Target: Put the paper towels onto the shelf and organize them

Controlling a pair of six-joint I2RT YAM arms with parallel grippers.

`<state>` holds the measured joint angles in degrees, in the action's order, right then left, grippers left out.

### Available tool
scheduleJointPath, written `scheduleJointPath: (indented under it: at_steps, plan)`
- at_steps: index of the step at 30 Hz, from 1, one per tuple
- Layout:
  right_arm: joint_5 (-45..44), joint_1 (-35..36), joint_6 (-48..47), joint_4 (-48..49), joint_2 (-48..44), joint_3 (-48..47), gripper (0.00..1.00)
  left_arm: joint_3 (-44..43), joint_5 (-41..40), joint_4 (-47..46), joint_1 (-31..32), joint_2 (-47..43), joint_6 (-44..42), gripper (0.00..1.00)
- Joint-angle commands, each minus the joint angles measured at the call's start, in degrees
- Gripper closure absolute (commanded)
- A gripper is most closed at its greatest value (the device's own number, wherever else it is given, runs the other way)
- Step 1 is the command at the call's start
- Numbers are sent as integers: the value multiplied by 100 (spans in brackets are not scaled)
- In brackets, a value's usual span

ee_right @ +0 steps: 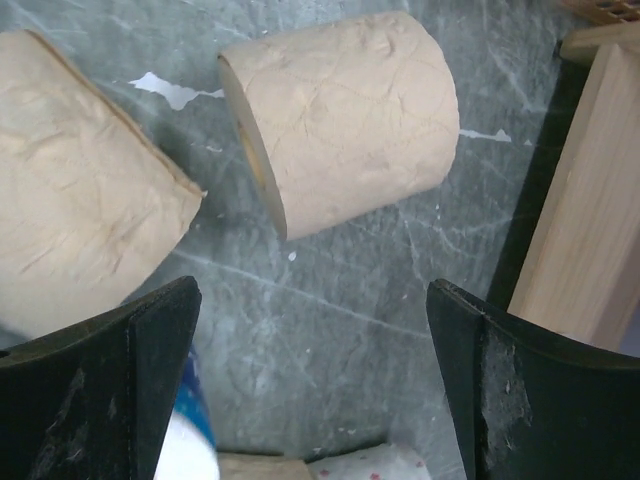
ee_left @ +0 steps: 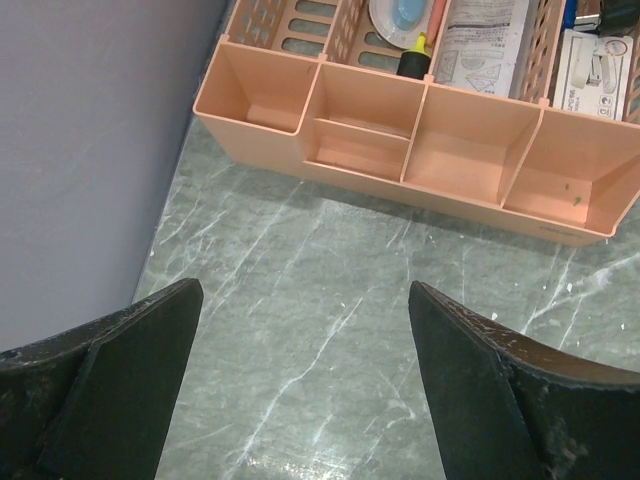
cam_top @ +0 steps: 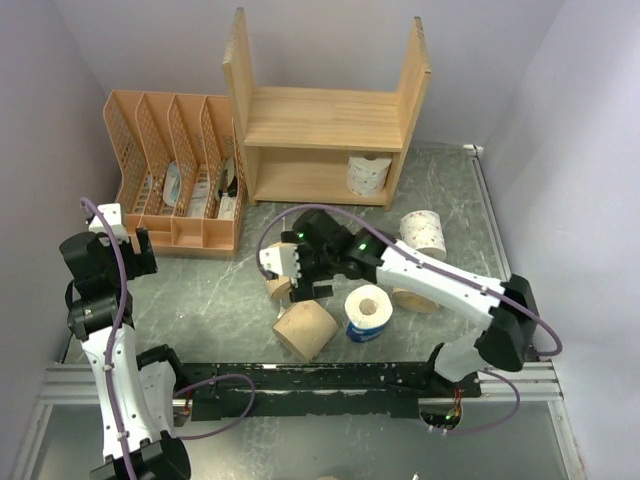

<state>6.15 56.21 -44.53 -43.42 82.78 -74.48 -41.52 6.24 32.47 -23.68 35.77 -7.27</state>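
The wooden shelf stands at the back with one white printed paper towel roll on its lower tier. On the table lie a second white printed roll, a blue-wrapped roll, a big tan roll, a small tan roll and a tan roll half hidden behind the right arm. My right gripper hovers open over the small tan roll, nothing between its fingers. My left gripper is open and empty over bare table at the left.
An orange lattice file organizer with papers and small items stands left of the shelf, its front trays just ahead of the left gripper. The shelf's side panel is close to the right gripper. Walls close in on both sides.
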Motion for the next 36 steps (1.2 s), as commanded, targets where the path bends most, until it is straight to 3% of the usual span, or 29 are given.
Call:
scheduleJointPath:
  at_steps: [1, 19, 22, 28, 31, 34, 36]
  plan:
    - [-889, 278, -198, 1012, 301, 169, 4, -128, 20, -75, -127, -181, -7, 4]
    - [-1405, 591, -273, 1879, 1241, 655, 14, -94, 140, -74, -143, -340, -57, 5]
    - [-1531, 587, -305, 1983, 1366, 663, 23, -101, 149, -74, -145, -350, -64, 5]
    - [-1648, 596, -252, 2124, 1667, 591, 51, -91, 158, -74, -149, -377, -71, 5]
    - [-1734, 586, -158, 2075, 1877, 510, 71, -93, 169, -74, -140, -399, -73, 5]
    - [-1796, 585, -43, 2013, 2014, 453, 100, -82, 175, -74, -145, -421, -79, 4]
    - [-1893, 585, 82, 2033, 2061, 452, 100, -83, 173, -74, -140, -422, -73, 4]
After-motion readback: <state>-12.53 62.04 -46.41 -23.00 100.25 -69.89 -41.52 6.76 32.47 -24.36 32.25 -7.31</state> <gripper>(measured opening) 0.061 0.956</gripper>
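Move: A brown paper-wrapped roll lies on its side about 10 cm to the right hand's left, 4 cm ahead and some 11 cm below. The second brown roll is roughly 13 cm behind it and 5 cm to its right. The blue-wrapped roll stands 6 cm back and 8 cm right of that hand, also low. From the left hand, the first brown roll is about 30 cm right, level ahead, 14 cm below. Right hand sinks about 9 cm, drifting forward-left, then shuts its fingers, pinching the first brown roll's near-right edge. ##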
